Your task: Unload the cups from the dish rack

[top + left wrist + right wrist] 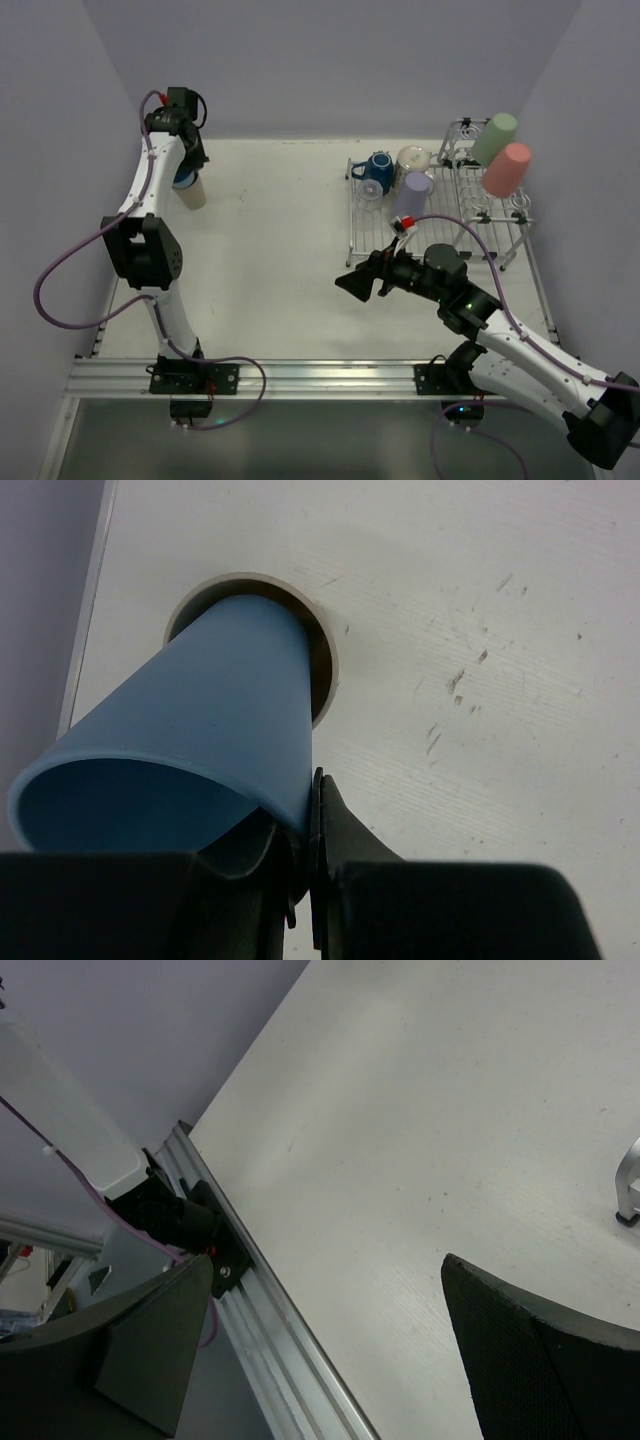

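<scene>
My left gripper (pixel 183 172) is at the far left back of the table, shut on the rim wall of a blue tumbler (pixel 200 710). The blue tumbler sits tilted inside a beige tumbler (pixel 193 194), whose rim (pixel 326 660) shows around it in the left wrist view. The silver wire dish rack (pixel 470 215) stands at the right. It holds a dark-blue mug (pixel 378 168), a white speckled mug (pixel 412 160), a lavender tumbler (pixel 411 195), a green tumbler (pixel 494 138) and a salmon-pink tumbler (pixel 506 168). My right gripper (pixel 360 283) is open and empty, just in front of the rack's left end.
An aluminium rail (pixel 300 375) runs along the table's near edge and also shows in the right wrist view (pixel 270 1300). A foot of the rack (pixel 628 1185) shows at the right edge there. Walls close in the left, back and right sides.
</scene>
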`<state>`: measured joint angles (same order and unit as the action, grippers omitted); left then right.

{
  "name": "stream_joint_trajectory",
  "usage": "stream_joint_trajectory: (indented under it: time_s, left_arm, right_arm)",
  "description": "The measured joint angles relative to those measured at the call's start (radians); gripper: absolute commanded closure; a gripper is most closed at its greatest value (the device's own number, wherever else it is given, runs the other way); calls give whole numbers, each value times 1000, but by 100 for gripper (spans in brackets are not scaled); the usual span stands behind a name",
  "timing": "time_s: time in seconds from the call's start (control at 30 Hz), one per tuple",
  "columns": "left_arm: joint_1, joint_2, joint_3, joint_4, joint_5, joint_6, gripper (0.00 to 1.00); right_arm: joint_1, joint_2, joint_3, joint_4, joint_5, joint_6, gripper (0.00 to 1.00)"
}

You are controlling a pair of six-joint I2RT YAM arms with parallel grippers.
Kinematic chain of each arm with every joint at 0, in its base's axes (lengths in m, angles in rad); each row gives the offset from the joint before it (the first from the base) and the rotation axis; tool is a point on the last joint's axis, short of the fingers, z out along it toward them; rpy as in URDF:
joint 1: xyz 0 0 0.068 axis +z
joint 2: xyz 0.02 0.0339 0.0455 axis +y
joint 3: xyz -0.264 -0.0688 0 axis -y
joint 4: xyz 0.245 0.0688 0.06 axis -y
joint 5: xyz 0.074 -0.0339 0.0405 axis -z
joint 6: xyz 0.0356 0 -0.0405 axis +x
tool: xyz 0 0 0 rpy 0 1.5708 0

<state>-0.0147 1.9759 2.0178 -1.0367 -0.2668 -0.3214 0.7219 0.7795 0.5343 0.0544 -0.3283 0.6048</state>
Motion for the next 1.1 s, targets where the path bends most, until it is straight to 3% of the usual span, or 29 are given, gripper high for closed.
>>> stream_joint_trajectory:
  time_s: [0.33, 0.8, 1.1]
  left_arm:
    - [8, 58, 29, 8, 28, 1, 99]
    - [59, 121, 80, 29, 40, 23, 51]
    - [71, 127, 114, 43, 48, 36, 44]
  right_arm:
    - [5, 29, 0, -19, 6, -12, 1]
    - [11, 63, 19, -40, 27, -24, 1]
    - [13, 95, 55, -45, 37, -26, 1]
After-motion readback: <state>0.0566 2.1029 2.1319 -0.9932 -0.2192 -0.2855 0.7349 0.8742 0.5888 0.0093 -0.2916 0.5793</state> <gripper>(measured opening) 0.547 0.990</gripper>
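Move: The left hand still pinches the rim of the blue cup, whose middle lies about 2 cm ahead, 4 cm left and 4 cm below its fingers, tilted with its base at the beige cup's mouth. The beige cup stands on the table about 4 cm ahead, 5 cm left and 13 cm below. The idle right hand has that beige cup roughly 32 cm ahead, 42 cm left and 15 cm below. Keeping its pinch on the blue cup's rim, the left hand eases about 2 cm down and as far forward to lower the cup's base into the beige cup. Swinging left, it opens its fingers to about half and lets go. It goes on forward and left, rising about a centimetre, some 3 cm left and 3.5 cm forward of its start in all. ##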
